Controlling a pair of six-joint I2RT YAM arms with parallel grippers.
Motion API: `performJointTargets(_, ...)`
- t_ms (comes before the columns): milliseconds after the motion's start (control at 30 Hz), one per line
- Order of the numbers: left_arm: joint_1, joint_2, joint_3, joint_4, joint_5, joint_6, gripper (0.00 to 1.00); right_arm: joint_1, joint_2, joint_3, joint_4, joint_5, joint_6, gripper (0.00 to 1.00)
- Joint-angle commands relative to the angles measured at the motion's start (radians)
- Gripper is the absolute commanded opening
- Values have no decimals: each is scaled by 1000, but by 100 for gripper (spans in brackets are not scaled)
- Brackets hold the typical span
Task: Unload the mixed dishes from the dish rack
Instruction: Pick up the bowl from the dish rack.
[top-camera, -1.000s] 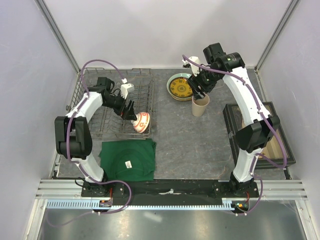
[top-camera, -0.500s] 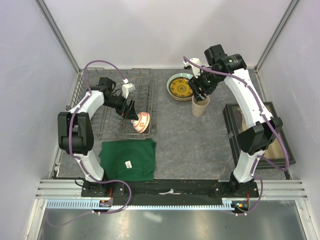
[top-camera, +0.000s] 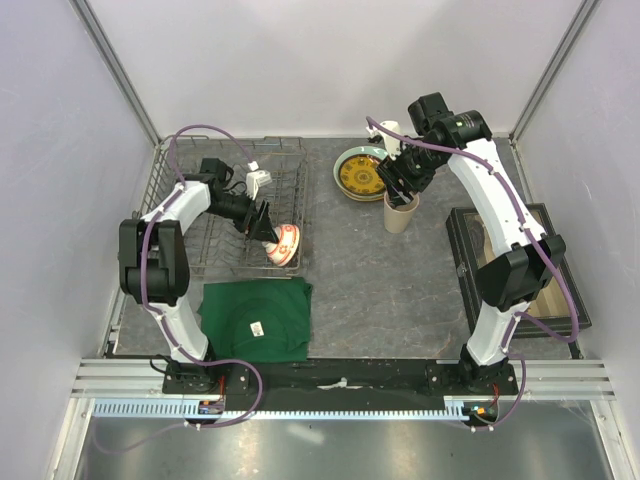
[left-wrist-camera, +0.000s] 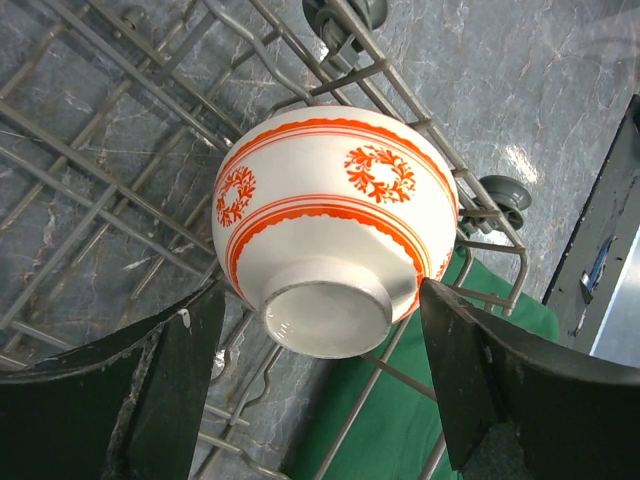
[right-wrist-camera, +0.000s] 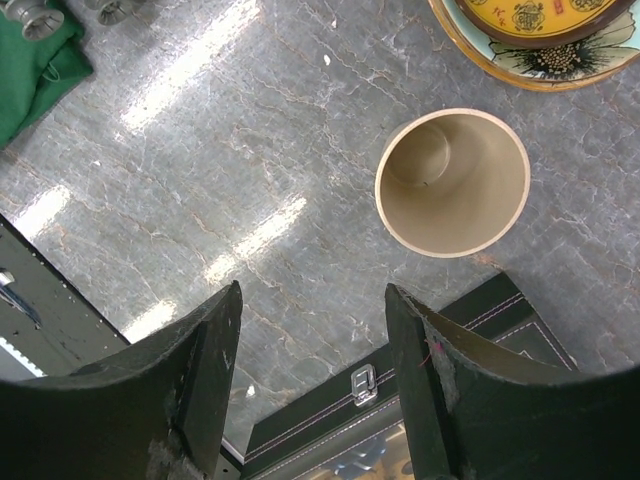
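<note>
The small red-and-white bowl (top-camera: 283, 243) (left-wrist-camera: 335, 230) lies tipped on its side at the near right corner of the grey wire dish rack (top-camera: 200, 205) (left-wrist-camera: 90, 125), its foot facing my left wrist camera. My left gripper (top-camera: 266, 231) (left-wrist-camera: 320, 290) straddles the bowl's lower part, one finger on each side with slim gaps, so it is open. The tall beige cup (top-camera: 401, 212) (right-wrist-camera: 452, 182) stands upright on the table. My right gripper (top-camera: 400, 186) (right-wrist-camera: 313, 300) hangs open just above it, holding nothing. A yellow-and-dark patterned plate (top-camera: 358, 173) (right-wrist-camera: 545, 15) rests on other plates behind the cup.
A dark green folded cloth (top-camera: 255, 318) (left-wrist-camera: 400, 420) lies in front of the rack, under its corner. A black compartment box (top-camera: 520, 265) (right-wrist-camera: 400, 400) sits at the right edge. Grey marbled tabletop (top-camera: 380, 280) spreads between them.
My left gripper's jaws have narrowed around the bowl and the left arm has shifted slightly. The right gripper has barely moved above the cup.
</note>
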Motion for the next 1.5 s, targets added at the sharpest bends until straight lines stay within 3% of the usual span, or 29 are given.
performJointTargets(0,-1,15,29,-15,46,50,83,2,-43,-10,14,-21,1,67)
performJointTargets(167,6,25,29,-23,58,61,80,3,-47,-21,17,-20,0,66)
performJointTargets(600,26,37,34,-81,93,113,57,3,-46,-33,26,-16,3,66)
performJointTargets(767,31,38,34,-103,98,134,53,3,-46,-38,29,-16,4,65)
performJointTargets(967,36,31,44,-121,126,139,35,2,-49,-46,33,-21,6,65)
performJointTargets(1100,40,25,72,-155,141,141,12,3,-49,-44,34,-35,9,65)
performJointTargets(1200,48,18,94,-176,153,141,2,3,-47,-47,40,-49,15,65)
performJointTargets(1467,89,-2,133,-202,190,138,2,3,-43,-63,72,-98,36,64)
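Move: The bowl leans in the rack with its foot turned up towards the open left fingers. Its middle is about 5 cm to that hand's right, 2 cm back and 3 cm lower. The rack's near right corner is some 8 cm back, 8 cm right and 5 cm below; the green cloth is roughly 18 cm back, 2 cm left and 9 cm below. From the right hand, the bowl lies about 23 cm left, 4 cm back and 18 cm down. Easing back about 1 cm with hardly any turn, the left hand settles its fingers around the bowl's foot and closes them from wide to a bit over half open, pinching the foot ring from both sides, the grip effort rising well above its earlier value. With that hold it then turns upward, rising about 2 cm and drifting slightly left and forward. ##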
